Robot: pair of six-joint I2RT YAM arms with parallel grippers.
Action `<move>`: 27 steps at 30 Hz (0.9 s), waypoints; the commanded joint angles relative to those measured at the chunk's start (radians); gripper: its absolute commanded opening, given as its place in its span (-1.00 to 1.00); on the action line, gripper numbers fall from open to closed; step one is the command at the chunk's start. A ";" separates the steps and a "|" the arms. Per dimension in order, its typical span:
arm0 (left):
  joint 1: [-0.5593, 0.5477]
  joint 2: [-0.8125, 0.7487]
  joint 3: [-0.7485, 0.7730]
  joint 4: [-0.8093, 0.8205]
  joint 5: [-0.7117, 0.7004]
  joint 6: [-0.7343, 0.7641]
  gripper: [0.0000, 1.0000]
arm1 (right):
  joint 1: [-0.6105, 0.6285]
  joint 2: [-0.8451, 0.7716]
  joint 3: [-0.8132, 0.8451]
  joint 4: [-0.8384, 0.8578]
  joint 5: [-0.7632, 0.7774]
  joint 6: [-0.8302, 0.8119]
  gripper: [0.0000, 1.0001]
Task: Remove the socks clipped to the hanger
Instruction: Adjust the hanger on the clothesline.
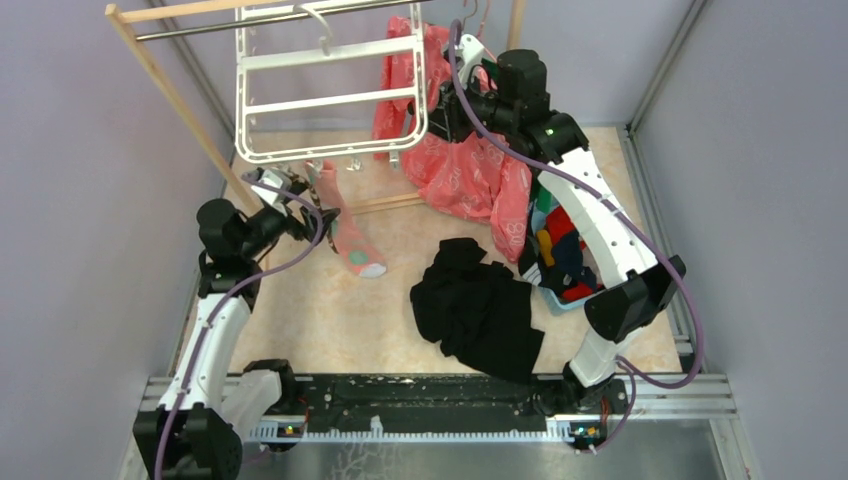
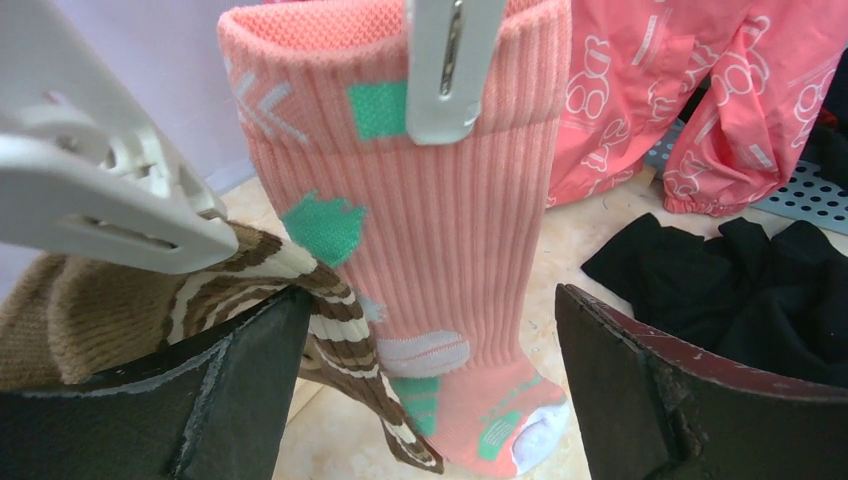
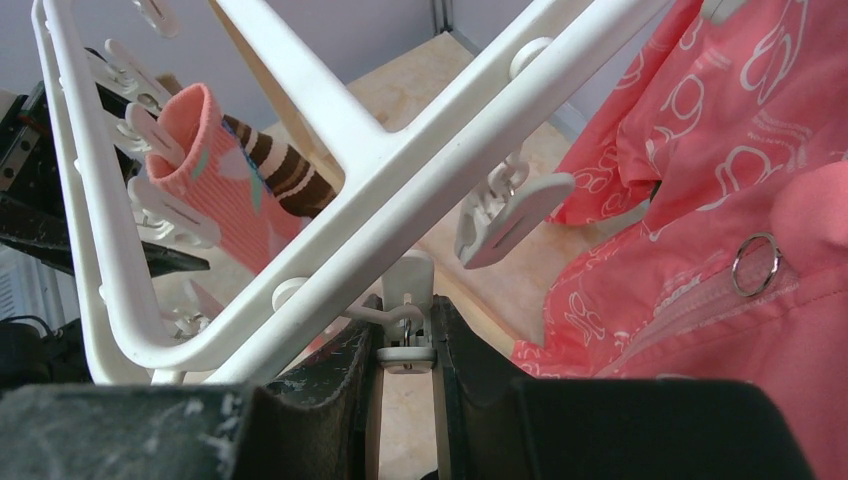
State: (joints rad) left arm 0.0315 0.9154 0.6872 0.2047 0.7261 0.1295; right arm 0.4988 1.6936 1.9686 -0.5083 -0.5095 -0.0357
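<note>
The white hanger [image 1: 330, 95] hangs from the rail at the back. Two socks hang from its lower left corner. A salmon-pink sock with green patches [image 2: 440, 250] is held at its cuff by a white clip [image 2: 445, 70]. A brown striped sock [image 2: 300, 290] hangs beside it and rests against my left finger [image 2: 240, 380]. My left gripper [image 2: 430, 330] is open wide, with the pink sock's foot between the jaws, untouched. My right gripper [image 3: 406, 345] is shut on a small white clip [image 3: 406, 320] at the hanger's right side [image 3: 400, 170].
A large pink printed shirt [image 1: 460, 165] hangs right of the hanger, close to my right arm. A black cloth heap [image 1: 480, 305] lies mid-table. A blue basket [image 1: 562, 300] with several socks stands at the right. A wooden rack post [image 1: 170, 90] slants along the left.
</note>
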 commanded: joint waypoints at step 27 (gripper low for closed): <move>-0.022 -0.180 0.204 -0.528 0.219 0.093 0.91 | -0.009 -0.073 -0.029 0.066 -0.026 0.027 -1.00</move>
State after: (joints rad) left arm 0.0166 0.6914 0.8860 -0.3836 0.8520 0.2966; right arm 0.4988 1.6814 1.9381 -0.4915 -0.5255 -0.0219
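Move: The pink sock hangs right in front of my open left fingers, its middle about 3 cm ahead and 3 cm to the right, at roughly my height. The striped sock droops about 2 cm ahead and 2 cm left, and the hanger's near bar is some 13 cm above, about 2 cm ahead and 3 cm right. From my right hand, closed on a clip under the hanger's right end, the pink sock is roughly 18 cm left, 5 cm back and 13 cm below. I draw my left hand back out from under the hanger, away from the pink sock, by about 9 cm while it rises some 3 cm, edging right near the end. Its fingers stay wide open with the striped sock draped by the left finger, and the wrist turns about 10 degrees clockwise. My right hand stays put, keeping its pinch on the clip. ##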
